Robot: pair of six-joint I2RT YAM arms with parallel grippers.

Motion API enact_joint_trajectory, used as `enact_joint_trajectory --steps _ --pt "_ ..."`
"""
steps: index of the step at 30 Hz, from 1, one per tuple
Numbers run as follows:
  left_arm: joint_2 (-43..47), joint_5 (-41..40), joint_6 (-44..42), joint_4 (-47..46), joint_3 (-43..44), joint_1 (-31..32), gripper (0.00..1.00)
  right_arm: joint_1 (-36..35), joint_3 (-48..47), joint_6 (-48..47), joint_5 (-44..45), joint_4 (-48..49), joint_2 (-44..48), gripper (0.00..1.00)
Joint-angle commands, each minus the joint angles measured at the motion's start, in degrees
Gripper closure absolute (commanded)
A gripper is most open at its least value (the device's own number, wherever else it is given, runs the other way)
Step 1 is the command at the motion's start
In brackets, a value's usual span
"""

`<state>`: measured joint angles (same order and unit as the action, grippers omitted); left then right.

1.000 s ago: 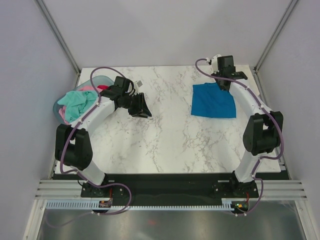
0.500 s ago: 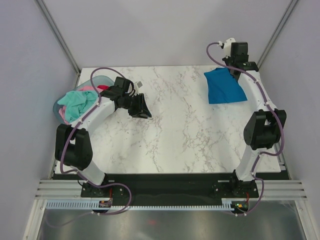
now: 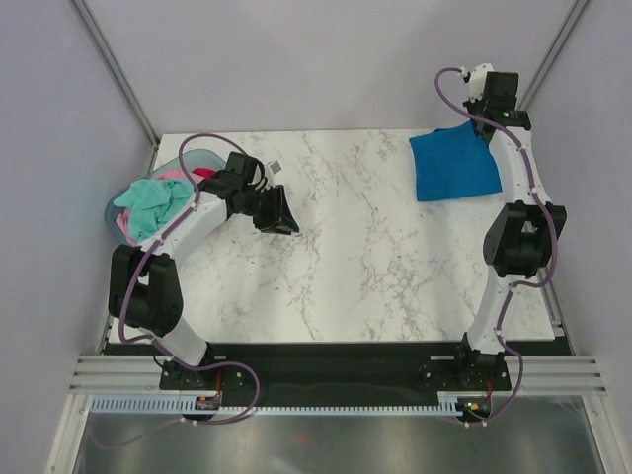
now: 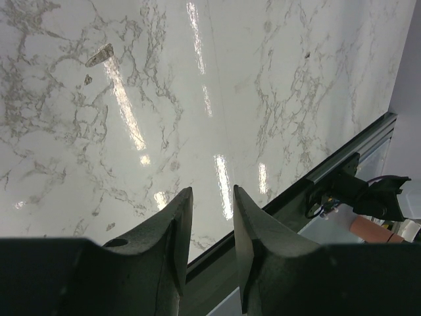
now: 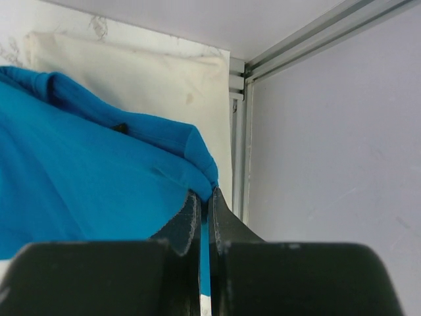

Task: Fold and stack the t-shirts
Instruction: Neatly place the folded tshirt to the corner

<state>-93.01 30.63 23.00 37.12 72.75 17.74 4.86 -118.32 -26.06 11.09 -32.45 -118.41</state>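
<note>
A folded bright blue t-shirt (image 3: 452, 166) lies at the table's far right corner. My right gripper (image 3: 491, 126) is shut on its far right edge; in the right wrist view the blue t-shirt (image 5: 85, 184) is pinched between the fingers (image 5: 205, 201), over a folded cream t-shirt (image 5: 158, 89) on the table. Mint green (image 3: 153, 199), pink (image 3: 176, 175) and red (image 3: 203, 174) t-shirts lie heaped in the basket (image 3: 200, 157) at the left. My left gripper (image 3: 286, 215) hovers over bare marble beside the basket, jaws slightly parted and empty; it also shows in the left wrist view (image 4: 212, 197).
The enclosure wall and corner post (image 5: 309, 46) stand right beside my right gripper. A small scrap (image 3: 276, 165) lies on the marble near the left arm. The table's near edge rail (image 4: 342, 158) shows in the left wrist view.
My right gripper has carried the blue t-shirt from the right middle of the table back and right into the far right corner. The left arm has not moved.
</note>
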Motion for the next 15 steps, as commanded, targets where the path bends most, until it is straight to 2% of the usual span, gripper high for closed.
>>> enact_joint_trajectory --steps 1,5,6,8,9,11,15 --pt "1.3 0.8 -1.4 -1.5 -0.2 0.0 0.61 2.6 -7.9 2.2 -3.4 2.3 -3.5 1.00" --pt "1.5 0.2 -1.5 -1.5 -0.3 0.0 0.61 6.2 -13.9 7.4 -5.3 5.8 -13.0 1.00" --pt "1.4 0.0 -1.6 -1.4 -0.2 0.0 0.61 6.6 -16.1 9.9 -4.7 7.2 -15.1 0.95" --pt "1.2 -0.5 -1.6 -1.5 -0.2 -0.1 0.61 7.1 -18.1 11.6 -4.2 7.6 -19.6 0.68" --pt "1.2 -0.6 -1.6 -1.5 -0.2 -0.1 0.61 7.1 -18.2 13.2 -1.8 8.5 -20.4 0.49" --pt "1.0 -1.1 -1.6 -1.4 -0.2 -0.1 0.61 7.0 -17.8 14.0 -1.5 9.2 -21.3 0.50" --pt "1.2 -0.8 -1.7 -1.4 0.3 -0.1 0.60 7.0 -14.5 15.6 -0.9 11.3 -19.4 0.44"
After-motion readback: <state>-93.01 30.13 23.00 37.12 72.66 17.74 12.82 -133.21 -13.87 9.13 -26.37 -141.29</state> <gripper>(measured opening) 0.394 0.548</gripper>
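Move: The right hand holds the blue t-shirt by one edge, its middle hanging some 13 cm below, 5 cm to the left and 3 cm back. The cream folded t-shirt it is being laid on lies about 23 cm below, 8 cm farther out and 2 cm to the right. The table's far right corner is some 25 cm ahead and 15 cm right. From the left hand the cream t-shirt is roughly 34 cm ahead and 54 cm to the right, 14 cm lower. Swinging out over the cream t-shirt towards the far right corner, the right hand carries the blue t-shirt about 6 cm forward and 8 cm right, sinking ever faster, some 11 cm in all and at last almost straight down. On the way the wrist turns some 15 degrees, mostly clockwise with its left side rising, and the fingers open to about half and let go of the edge. ##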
